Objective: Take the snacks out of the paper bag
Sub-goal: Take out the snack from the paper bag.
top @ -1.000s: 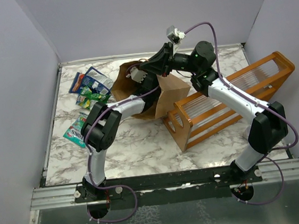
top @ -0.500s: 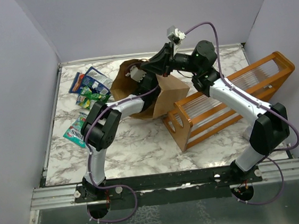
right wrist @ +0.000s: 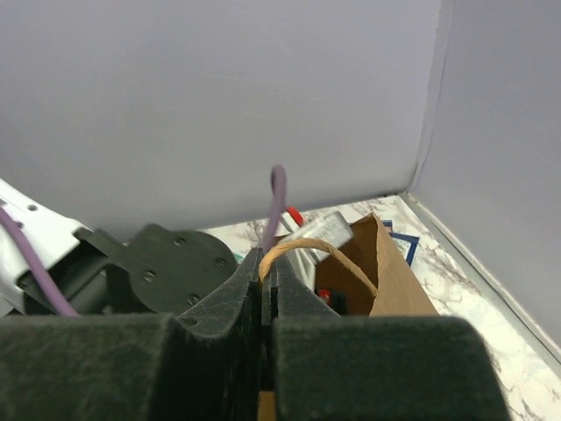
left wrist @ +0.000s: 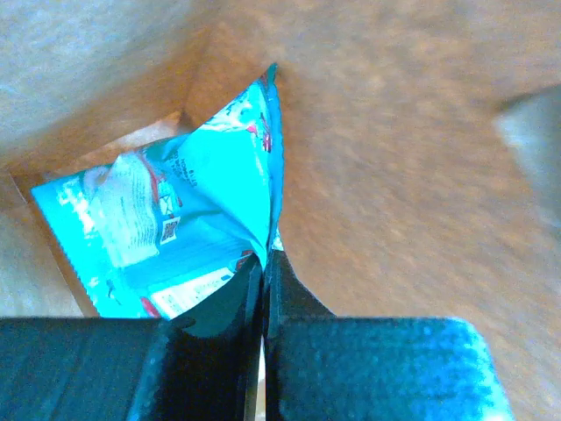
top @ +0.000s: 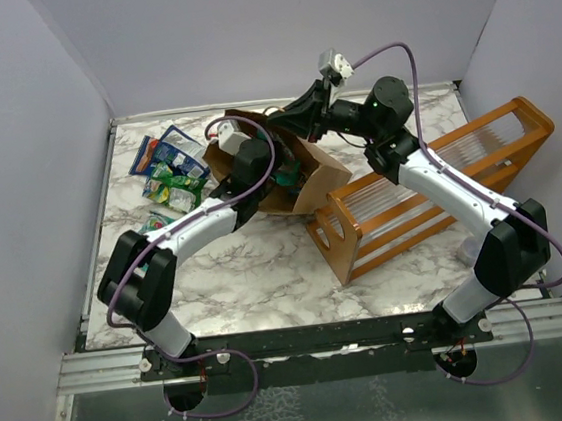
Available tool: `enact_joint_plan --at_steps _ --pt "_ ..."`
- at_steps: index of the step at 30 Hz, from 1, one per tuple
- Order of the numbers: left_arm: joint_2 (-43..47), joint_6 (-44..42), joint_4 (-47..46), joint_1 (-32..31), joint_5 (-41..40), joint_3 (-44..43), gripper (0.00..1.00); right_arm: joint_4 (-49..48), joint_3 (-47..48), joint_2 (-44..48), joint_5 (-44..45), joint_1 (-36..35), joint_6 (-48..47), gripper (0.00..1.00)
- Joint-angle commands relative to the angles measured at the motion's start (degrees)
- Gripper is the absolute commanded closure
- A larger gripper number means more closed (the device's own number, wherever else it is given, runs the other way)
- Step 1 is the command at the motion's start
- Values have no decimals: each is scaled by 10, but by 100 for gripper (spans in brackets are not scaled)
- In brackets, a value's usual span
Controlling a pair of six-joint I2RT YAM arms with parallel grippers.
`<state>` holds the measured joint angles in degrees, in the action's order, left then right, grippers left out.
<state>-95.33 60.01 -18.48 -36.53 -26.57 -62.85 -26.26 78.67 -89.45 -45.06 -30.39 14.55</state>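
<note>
The brown paper bag [top: 326, 176] lies at the back middle of the table, its mouth toward the left. My left gripper [top: 279, 175] reaches inside it. In the left wrist view that gripper [left wrist: 265, 260] is shut on the corner of a teal snack packet [left wrist: 175, 219], with the bag's brown wall [left wrist: 394, 158] all around. My right gripper [top: 282, 125] hovers over the bag's top edge. It [right wrist: 267, 263] is shut on the bag's twisted paper handle [right wrist: 307, 246], holding that side [right wrist: 390, 276] up. Several snacks [top: 168, 170] lie in a pile on the table's left.
An orange wooden rack [top: 429, 185] with clear slats lies to the right of the bag, touching it. One more teal packet [top: 150, 227] rests near the left edge, in front of the pile. Grey walls close in the back and both sides.
My left gripper has closed on the teal packet inside the bag. The left arm has drawn back, its elbow dropping toward the near left. The right gripper kept its hold on the handle.
</note>
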Motion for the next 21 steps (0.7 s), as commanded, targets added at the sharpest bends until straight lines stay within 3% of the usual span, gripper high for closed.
enact_joint_plan --at_steps 1,13,21 --pt "64 -13 -38 1 57 25 98 33 0 16 33 -4 -40 98" --pt "229 -126 52 1 132 34 100 78 0 19 78 -3 -98 98" --pt "354 -257 144 3 178 -27 100 75 -22 29 107 -4 -110 98"
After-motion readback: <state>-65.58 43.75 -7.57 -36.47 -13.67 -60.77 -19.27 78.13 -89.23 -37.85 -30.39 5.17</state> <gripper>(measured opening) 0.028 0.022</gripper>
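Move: The left hand is inside the paper bag with the turquoise snack already pinched. The middle of the bag mouth is about 6 cm back, 2 cm left and 5 cm above it. On the table, some 20 cm lower, the blue snacks lie about 27 cm left and 4 cm ahead, and the green snack about 26 cm left and 3 cm back. From the right hand, which already holds the handle, the mouth is roughly 5 cm ahead, 2 cm left and 15 cm below. The left hand keeps its pinch on the turquoise snack and draws it up and back out through the bag mouth, some 16 cm up and 10 cm back, easing left near the end and speeding up as it goes, while the fingers tip upward about 15 degrees and swing about as far clockwise. The right hand keeps the paper bag's handle shut in its fingers and gives a little with it, slowly forward and down by under 4 cm, turning slightly clockwise. ##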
